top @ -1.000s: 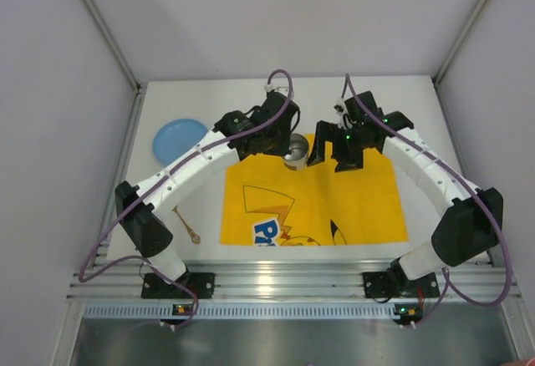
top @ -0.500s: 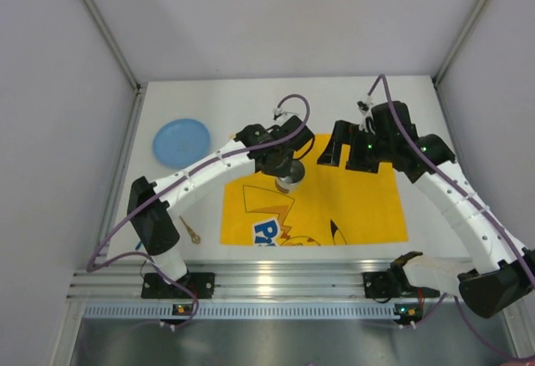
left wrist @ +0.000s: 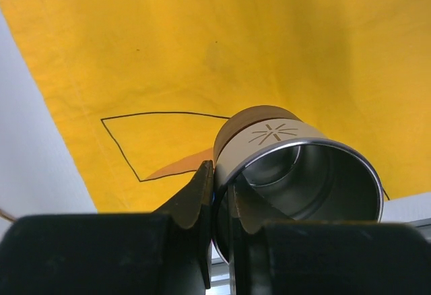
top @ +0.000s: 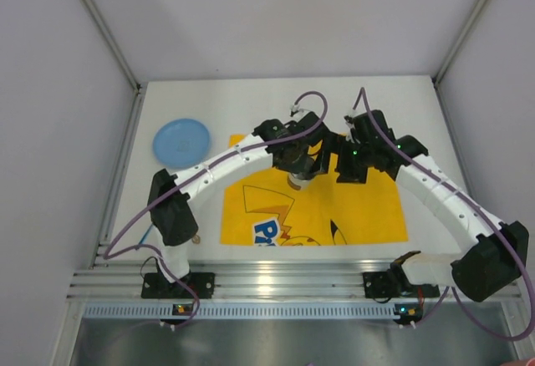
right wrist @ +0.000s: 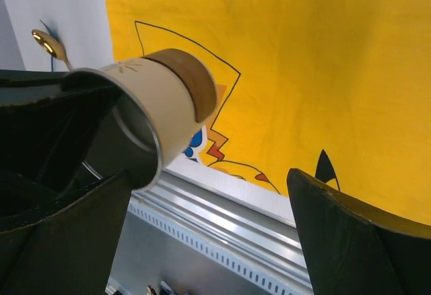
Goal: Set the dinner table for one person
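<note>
A metal cup [left wrist: 296, 167] with a beige sleeve and a brown base hangs tilted over the yellow cartoon-print mat [top: 351, 203]. My left gripper [left wrist: 222, 187] is shut on its rim, one finger outside and one inside. From above, the cup [top: 298, 181] shows just below the left gripper [top: 303, 168], over the mat's far middle. My right gripper [top: 333, 160] stands open right beside it. In the right wrist view the cup [right wrist: 165, 110] lies close to the left finger of the right gripper [right wrist: 209, 174], untouched. The mat lies on the white dinner table [top: 251, 103].
A blue plate [top: 180, 141] sits on the table at the far left. A gold spoon [right wrist: 50, 44] lies left of the mat, near the left arm's elbow. The metal rail [top: 267, 282] runs along the near edge. Grey walls close in the sides.
The left arm carried the cup rightward and nearer, over the mat. The right gripper swung out, then came back in close beside the cup, still open.
</note>
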Tool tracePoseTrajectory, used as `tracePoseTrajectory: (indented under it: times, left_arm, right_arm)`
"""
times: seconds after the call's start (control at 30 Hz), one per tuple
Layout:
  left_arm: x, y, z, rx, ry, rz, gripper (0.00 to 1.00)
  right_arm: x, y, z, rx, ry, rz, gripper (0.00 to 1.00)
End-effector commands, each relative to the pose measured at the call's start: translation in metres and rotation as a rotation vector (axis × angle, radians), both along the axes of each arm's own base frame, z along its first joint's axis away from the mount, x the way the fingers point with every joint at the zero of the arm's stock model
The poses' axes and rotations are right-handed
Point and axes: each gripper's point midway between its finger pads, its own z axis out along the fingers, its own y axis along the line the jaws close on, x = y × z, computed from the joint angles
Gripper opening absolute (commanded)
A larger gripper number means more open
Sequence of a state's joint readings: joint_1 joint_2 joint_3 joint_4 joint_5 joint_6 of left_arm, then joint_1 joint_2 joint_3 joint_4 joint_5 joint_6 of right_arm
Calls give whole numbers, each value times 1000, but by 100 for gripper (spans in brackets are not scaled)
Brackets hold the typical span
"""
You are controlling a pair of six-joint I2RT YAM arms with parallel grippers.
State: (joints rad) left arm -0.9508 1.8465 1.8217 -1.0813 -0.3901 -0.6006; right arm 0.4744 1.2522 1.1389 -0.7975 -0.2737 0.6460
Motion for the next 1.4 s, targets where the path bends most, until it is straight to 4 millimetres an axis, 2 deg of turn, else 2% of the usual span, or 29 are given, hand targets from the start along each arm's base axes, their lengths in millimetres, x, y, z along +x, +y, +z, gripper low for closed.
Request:
tracePoseTrajectory:
  times: [0.0, 0.2, 0.27, 0.3, 0.33, 0.4, 0.43, 0.5, 0.53, 0.6, 0.67, 0.73, 0.77, 0.83, 0.87, 0.93, 0.97, 1.0, 1.03, 1.07, 1.1, 1.13, 1.17, 1.2, 1.23, 1.27, 1.33, 1.37]
  left_arm:
    - [-9, -32, 14, -69, -13, -70, 0]
    - [-9, -38, 14, -65, -22, -84, 0]
    - [-6, -39, 22, -72, -39, -85, 0]
    - [-6, -40, 25, -76, -43, -88, 0]
    - [-4, -42, 35, -96, -57, -88, 0]
    - [-3, -46, 45, -123, -67, -91, 0]
    - [-3, -48, 53, -147, -80, -89, 0]
    - [-2, -49, 60, -169, -92, -86, 14]
    - [-1, -50, 64, -184, -100, -82, 32]
    - [-1, -50, 63, -188, -105, -80, 49]
    - [0, -49, 54, -172, -105, -79, 98]
    - [4, -42, 45, -138, -111, -55, 98]
    - [7, -33, 42, -107, -114, -32, 98]
    - [15, -16, 43, -68, -139, 24, 98]
    - [23, -1, 42, -51, -133, 61, 98]
    - [31, 23, 43, -61, -131, 107, 98]
    - [43, 42, 41, -82, -115, 154, 98]
    - [47, 56, 40, -115, -121, 173, 98]
    - [53, 68, 39, -137, -116, 199, 98]
    - [68, 98, 37, -152, -115, 273, 98]
    - [69, 110, 34, -190, -105, 286, 98]
    - [73, 126, 32, -197, -102, 317, 98]
    - [84, 154, 31, -202, -110, 383, 98]
    - [83, 169, 26, -200, -104, 401, 98]
    - [89, 178, 26, -214, -116, 417, 98]
    - [96, 202, 24, -218, -118, 472, 98]
    - [98, 217, 19, -256, -101, 496, 98]
    - [103, 234, 18, -270, -105, 540, 98]
  right_arm:
    - [15, 18, 14, 48, -67, 15, 98]
    - [15, 15, -2, 17, -34, 9, 98]
    - [15, 14, -11, 0, -16, 7, 94]
    - [15, 13, -14, -9, -13, 6, 88]
    - [16, 11, -20, -25, -5, 2, 72]
    - [15, 8, -28, -49, 6, 0, 54]
    - [16, 7, -33, -58, 19, -2, 36]
    - [16, 6, -36, -73, 21, 5, 16]
    - [17, 6, -39, -84, 27, 4, 1]
    - [22, 4, -40, -110, 20, 9, 0]
    - [29, 3, -35, -131, -1, 9, 0]
    - [35, -4, -40, -183, 3, 11, 0]
    - [42, -4, -33, -191, -17, 11, 0]
    - [52, -17, -35, -247, -13, 3, 0]
    - [60, -20, -29, -262, -36, 10, 0]
    - [73, -38, -34, -319, -15, -20, 0]
    - [82, -44, -28, -337, -36, -20, 0]
    - [89, -60, -36, -384, -4, -49, 0]
    - [93, -65, -37, -397, 4, -52, 0]
    - [105, -76, -33, -439, -16, -68, 0]
    - [111, -96, -42, -494, 21, -105, 0]
    - [116, -106, -44, -521, 32, -122, 0]
    - [123, -115, -43, -540, 33, -141, 0]
    - [127, -131, -51, -568, 68, -175, 0]
    - [133, -137, -52, -574, 77, -197, 0]
    - [135, -143, -56, -578, 98, -221, 0]
    - [139, -159, -70, -623, 144, -256, 0]
    - [143, -163, -69, -638, 148, -267, 0]
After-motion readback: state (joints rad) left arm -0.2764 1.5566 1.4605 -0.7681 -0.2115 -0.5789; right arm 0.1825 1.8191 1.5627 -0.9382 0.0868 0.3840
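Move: The cup is still in the left fingers by its left rim, its middle some 3 cm right of that hand, 2 cm back and 3 cm lower. From the open right hand, the cup's middle is about 6 cm left, level fore and aft, and 3 cm lower. The yellow cloth's far right corner lies about 20 cm ahead of the right hand, 20 cm right and 18 cm down. The blue plate is some 36 cm left of the left hand, 13 cm ahead and 17 cm down. Rightward by some 5 cm, the left hand brings the cup to the right hand, whose fingers shut on its right rim after only a small shift; the left fingers then open wide. The right hand sinks a little, then carries the cup forward and right towards the cloth's far right corner, rolling left side down about 30 degrees, while the emptied left hand swings left and forward towards the plate. ##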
